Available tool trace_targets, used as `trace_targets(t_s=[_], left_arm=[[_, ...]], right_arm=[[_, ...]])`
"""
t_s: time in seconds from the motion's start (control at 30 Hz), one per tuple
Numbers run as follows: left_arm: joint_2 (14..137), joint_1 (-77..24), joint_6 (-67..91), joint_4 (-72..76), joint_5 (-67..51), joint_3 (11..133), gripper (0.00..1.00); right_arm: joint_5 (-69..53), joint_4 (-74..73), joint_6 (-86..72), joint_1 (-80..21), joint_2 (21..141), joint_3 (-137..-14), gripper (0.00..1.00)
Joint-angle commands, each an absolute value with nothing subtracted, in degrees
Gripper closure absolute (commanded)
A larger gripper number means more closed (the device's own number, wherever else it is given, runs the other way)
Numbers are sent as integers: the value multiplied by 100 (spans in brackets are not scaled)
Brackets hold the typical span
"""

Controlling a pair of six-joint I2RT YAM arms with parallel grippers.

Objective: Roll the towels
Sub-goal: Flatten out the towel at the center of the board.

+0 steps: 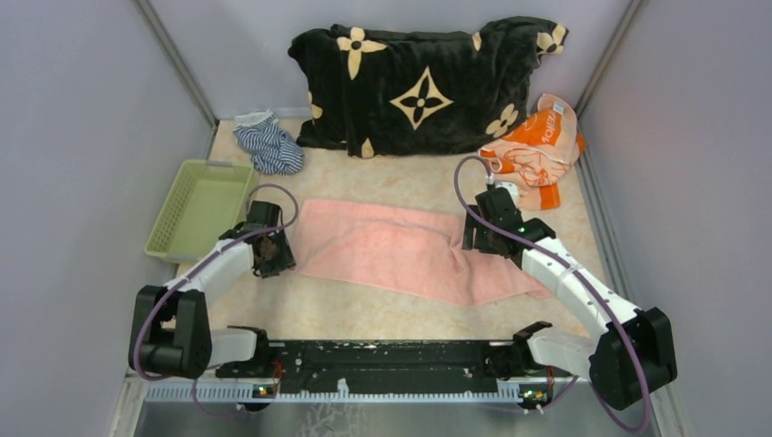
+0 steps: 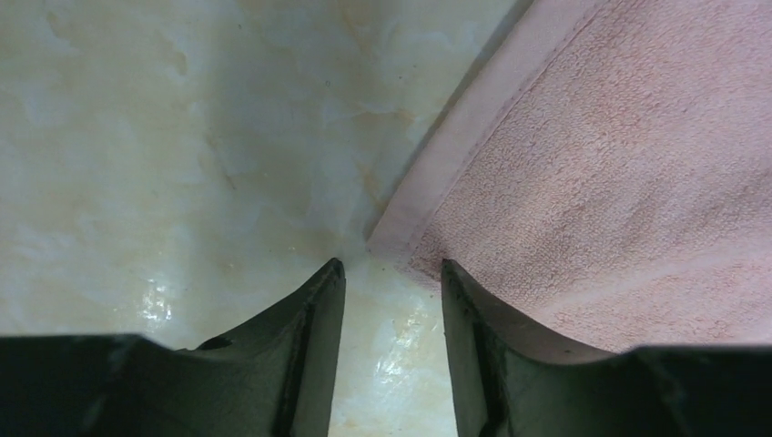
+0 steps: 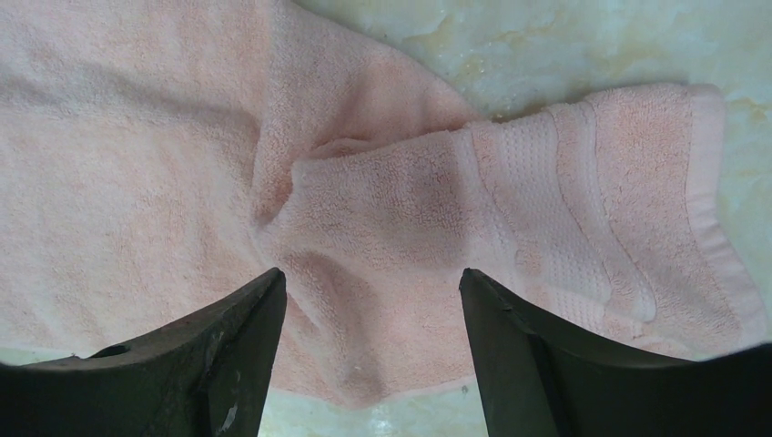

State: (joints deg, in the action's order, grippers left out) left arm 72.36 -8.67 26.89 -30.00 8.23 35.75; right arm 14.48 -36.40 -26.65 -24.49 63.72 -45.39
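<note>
The pale pink towel (image 1: 401, 250) lies spread flat across the middle of the table, with a fold rumpled near its right end. The orange printed towel (image 1: 537, 146) sits crumpled at the back right. My left gripper (image 1: 273, 257) is low at the pink towel's near left corner. In the left wrist view that gripper (image 2: 391, 273) is open with only bare table in the gap. The pink towel (image 2: 619, 182) has its corner just ahead of the tips. My right gripper (image 1: 487, 235) hovers over the rumpled fold. In its own view it (image 3: 369, 278) stands open wide above the pink towel (image 3: 137, 182), holding nothing.
A light green basket (image 1: 196, 205) stands at the left edge. A blue-and-white striped cloth (image 1: 269, 146) lies at the back left. A big black pillow with cream flowers (image 1: 419, 86) leans on the back wall. Grey walls close in both sides.
</note>
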Motion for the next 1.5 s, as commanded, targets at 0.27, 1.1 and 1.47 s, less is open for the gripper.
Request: trace_targets(t_s=[0.27,1.1,1.47], left_arm=[[7848,-1116,2706,-2873,1045,3669,81],[6930,-19,2297,-2386,1540,4139,100],[6989,257,2046,-2090,1514,4446,100]], right_arm=[[1594,-3617,-2635,-2172,6257,-4616,29],[1282,-4390,-3893,-402,7935,-4545,42],[1573,-3282,-3277,-243,10150,-6209,58]])
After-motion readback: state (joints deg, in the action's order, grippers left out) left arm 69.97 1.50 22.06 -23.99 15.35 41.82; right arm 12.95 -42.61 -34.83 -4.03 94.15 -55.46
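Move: The pink towel's near left corner lies at the left fingertips, about 1 cm ahead, 1 cm right and 1 cm below; the green basket is some 23 cm left and 15 cm ahead, the striped cloth about 35 cm ahead and 9 cm left. For the right hand, the towel's right-end hem is roughly 14 cm right, 1 cm back and 10 cm below. From that hand, the towel's bunched fold lies level ahead, 4 cm left; the orange towel 30 cm ahead, 18 cm right. The left fingers shut on the pink towel's near left corner, then lift it about 6 cm while drawing it left and forward towards the basket, fingers tipping more forward. The right hand goes right and back over the towel, turning some 30 degrees clockwise and pointing down, drops about 9 cm to the right-end hem, then sweeps forward about 6 cm with its fingers part closing astride it. ##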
